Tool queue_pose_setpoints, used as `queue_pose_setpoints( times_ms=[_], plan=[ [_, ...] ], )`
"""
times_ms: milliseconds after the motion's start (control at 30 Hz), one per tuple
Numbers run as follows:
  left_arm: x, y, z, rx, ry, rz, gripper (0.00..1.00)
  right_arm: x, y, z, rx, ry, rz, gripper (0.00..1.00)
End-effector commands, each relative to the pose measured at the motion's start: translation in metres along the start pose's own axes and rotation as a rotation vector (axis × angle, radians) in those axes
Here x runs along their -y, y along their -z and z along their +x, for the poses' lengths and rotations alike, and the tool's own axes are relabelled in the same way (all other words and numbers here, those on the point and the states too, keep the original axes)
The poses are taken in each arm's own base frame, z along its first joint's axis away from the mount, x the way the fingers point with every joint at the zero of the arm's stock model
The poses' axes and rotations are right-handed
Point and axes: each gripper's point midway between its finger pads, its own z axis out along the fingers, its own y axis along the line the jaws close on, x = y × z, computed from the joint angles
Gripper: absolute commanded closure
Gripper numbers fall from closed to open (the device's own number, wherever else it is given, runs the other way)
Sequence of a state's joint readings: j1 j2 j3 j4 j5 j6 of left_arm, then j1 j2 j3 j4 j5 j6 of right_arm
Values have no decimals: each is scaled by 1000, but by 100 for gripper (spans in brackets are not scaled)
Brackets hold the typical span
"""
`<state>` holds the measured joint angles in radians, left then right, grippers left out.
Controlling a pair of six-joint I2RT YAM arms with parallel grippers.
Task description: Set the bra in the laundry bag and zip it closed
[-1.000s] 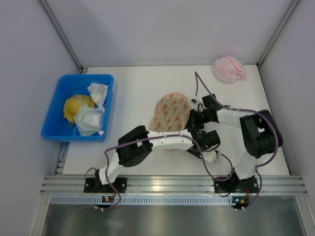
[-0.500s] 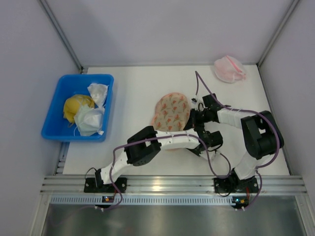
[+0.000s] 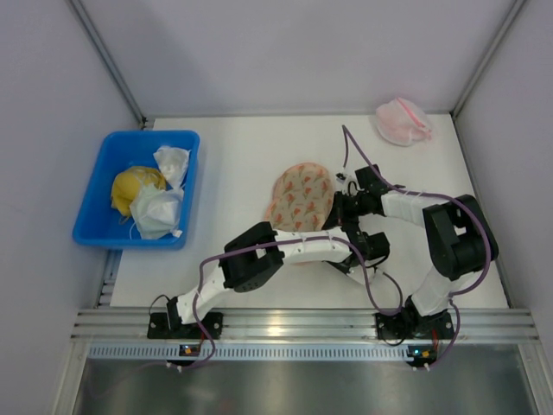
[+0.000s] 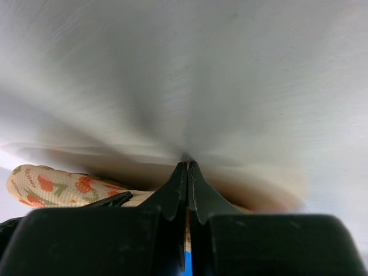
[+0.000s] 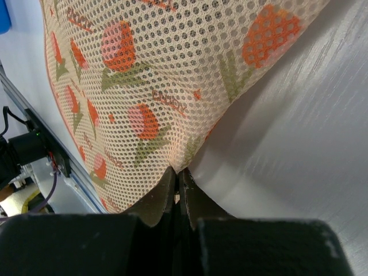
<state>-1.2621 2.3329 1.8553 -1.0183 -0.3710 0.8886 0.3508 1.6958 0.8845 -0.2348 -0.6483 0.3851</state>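
Note:
The laundry bag [image 3: 298, 199], a peach mesh pouch with red-orange marks, lies flat in the middle of the table. My right gripper [image 5: 178, 169] is shut on its edge, mesh [image 5: 144, 86] bunched at the fingertips; from above it sits at the bag's right side [image 3: 335, 212]. My left gripper [image 4: 188, 164] is shut, tips pressed together down at the table just beside the bag [image 4: 52, 187], by the bag's lower right edge [image 3: 361, 249]. Nothing shows between its tips. The bra is out of view.
A blue bin [image 3: 130, 239] at the left holds a yellow cloth lump [image 3: 134, 186] and white cloth bundles [image 3: 160, 212]. A pink-and-white mesh bundle [image 3: 403, 121] lies at the far right corner. Grey walls close in the table on three sides.
The left arm's elbow has swung right and its jaws have closed. The right arm and the bag have barely moved.

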Motion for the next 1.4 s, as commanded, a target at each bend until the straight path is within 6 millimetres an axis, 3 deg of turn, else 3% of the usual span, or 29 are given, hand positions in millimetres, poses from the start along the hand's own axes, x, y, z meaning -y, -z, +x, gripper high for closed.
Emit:
queue_pose_setpoints(
  times_ms=[0, 633, 767, 867, 933, 1033, 1067, 1100, 1167, 1233, 1367],
  plan=[
    [20, 15, -5, 56, 8, 79, 100, -6, 4, -12, 38, 54, 7, 100],
    [96, 50, -25, 170, 29, 210, 100, 19, -1, -28, 30, 134, 98, 100],
    [101, 62, -24, 201, 44, 206, 100, 17, -2, -38, 28, 167, 95, 100],
    [90, 63, -27, 217, 67, 148, 100, 7, 2, -36, -4, 178, 58, 100],
    [83, 62, -28, 225, 81, 128, 100, -5, 9, -36, -15, 187, 19, 86],
    [68, 64, -32, 250, 114, 100, 100, -10, 24, -28, -32, 192, 15, 54],
    [65, 64, -32, 254, 121, 92, 100, -9, 27, -25, -38, 193, 17, 39],
    [59, 66, -35, 269, 129, 76, 100, -10, 33, -19, -52, 183, 15, 32],
    [53, 65, -35, 273, 147, 70, 100, -3, 38, -8, -72, 152, 14, 23],
    [45, 65, -37, 287, 166, 56, 100, -3, 41, 10, -112, 111, -25, 21],
    [31, 65, -40, 304, 186, 13, 100, -13, 40, 27, -135, 66, -110, 20]
  ],
)
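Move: The near end of the bag's zip edge lies about 9 cm back and 4 cm left of the left hand, level with it; the shut left fingers are already at that edge, where the zip pull seems to be. The bag's middle is some 5 cm ahead and 9 cm left of this hand. The right hand already pinches the bag's edge; from it the zip's near end lies about 14 cm back and 3 cm left, a little below. The bag's zip pull, in the shut left fingers, is drawn about 9 cm straight back along the right-hand edge, drifting a little left, the fingertips tilting some 10 degrees back; the left hand then rises 2 cm, easing right and finally slightly forward. The right hand keeps its pinch, sinking and easing right a little, then opens wide, lets go of the edge, and rises before drawing back and right. ##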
